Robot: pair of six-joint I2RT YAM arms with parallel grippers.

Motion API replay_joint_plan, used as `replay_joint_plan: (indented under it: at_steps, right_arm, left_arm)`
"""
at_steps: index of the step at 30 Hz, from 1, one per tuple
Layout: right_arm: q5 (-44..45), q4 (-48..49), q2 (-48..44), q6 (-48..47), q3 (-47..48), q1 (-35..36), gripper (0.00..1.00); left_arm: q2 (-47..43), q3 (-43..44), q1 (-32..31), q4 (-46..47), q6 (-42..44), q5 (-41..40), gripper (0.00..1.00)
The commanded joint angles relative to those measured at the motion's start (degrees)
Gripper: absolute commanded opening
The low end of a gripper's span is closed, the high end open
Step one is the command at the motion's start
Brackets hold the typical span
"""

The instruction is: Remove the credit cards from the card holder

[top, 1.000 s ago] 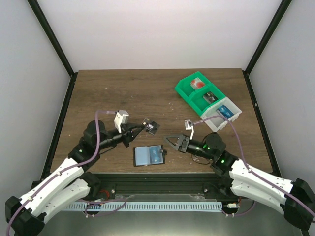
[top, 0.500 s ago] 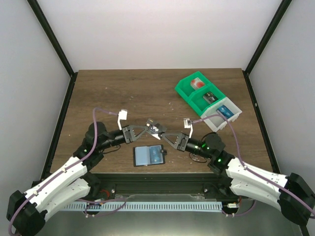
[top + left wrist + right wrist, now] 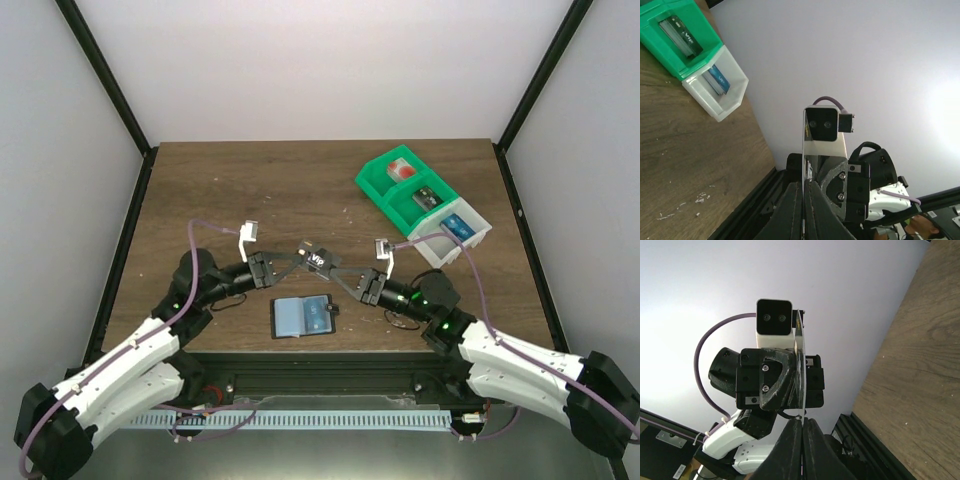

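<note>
The card holder (image 3: 302,317) lies open and flat on the table near the front edge, a blue credit card (image 3: 316,316) showing on its right half. Above it, a dark credit card (image 3: 318,259) with white lettering hangs in the air between both arms. My left gripper (image 3: 300,259) is shut on its left side and my right gripper (image 3: 336,273) is shut on its right side. In each wrist view the card appears edge-on (image 3: 803,165) (image 3: 801,393), pinched between that gripper's own fingertips (image 3: 803,183) (image 3: 802,420), with the other gripper behind it.
A green-and-white compartment bin (image 3: 378,186) stands at the back right, with a red item, a dark card and a blue card (image 3: 459,226) in its sections. In the left wrist view the bin (image 3: 655,60) shows at upper left. Black frame posts line the table's sides.
My left arm carried the dark card rightward to the middle. My right gripper came in from the right, open, and has shut on the card's other side.
</note>
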Motion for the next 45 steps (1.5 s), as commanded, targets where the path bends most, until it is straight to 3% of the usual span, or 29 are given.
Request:
replay_joint_plan:
  at_steps: [1, 4, 6, 11, 18, 29, 36, 45]
  right_arm:
    - [1.0, 1.6, -1.3, -0.9, -0.4, -0.2, 0.01]
    - [2.3, -0.3, -2.8, -1.0, -0.7, -0.2, 0.0]
    - [3.1, -1.8, -3.6, -1.1, -0.7, -0.2, 0.01]
    - [6.4, -11.9, -5.8, -4.4, 2.5, -0.3, 0.0]
    - [8.5, -26.8, -5.0, -10.7, 10.8, -4.4, 0.01]
    - [-4.5, -38.9, 9.6, -21.5, 23.1, -29.5, 0.01]
    - [-8.2, -43.9, 21.9, -24.8, 31.6, -44.5, 0.0]
    - [-6.7, -49.1, 36.7, -27.8, 40.2, -52.6, 0.01]
  left_arm:
    - [0.5, -0.4, -0.1, 0.7, -2.0, 0.6, 0.05]
    - [-0.1, -0.3, -0.1, -0.1, -1.2, 0.5, 0.26]
    - [-1.2, -0.2, -0.1, -1.2, 0.7, 0.0, 0.5]
    - [-5.3, 1.1, -0.1, -9.8, 6.1, -4.9, 0.98]
    - [-7.9, 5.7, -0.1, -23.8, 18.6, -10.2, 1.0]
    - [-6.4, 9.2, -0.1, -33.7, 40.4, -17.2, 1.0]
    - [-5.7, 7.0, 0.0, -32.3, 44.7, -17.2, 1.0]
    - [-4.5, 7.3, 0.0, -34.0, 46.6, -16.3, 1.0]
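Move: Between the two hands, the black credit card is pinched at both ends, its middle about 3 cm left of the right hand and 3 cm right of the left, level with both. From the right hand, the black cards in the middle green compartment lie some 31 cm ahead, 24 cm right and 19 cm below. The red-spotted cards lie about 10 cm beyond them and 6 cm left of them; the blue cards, 9 cm nearer and 6 cm farther right. The card holder sits roughly 23 cm straight below the left hand. Opening wide, the left fingers let go of the black card, then that hand backs off left about 4 cm and sinks 5 cm, its fingers tipping down towards the table. The right hand, keeping its pinch, carries the card forward some 25 cm and right 20 cm, dropping 8 cm late on, towards the middle green compartment while its fingers swing clockwise and dip. ##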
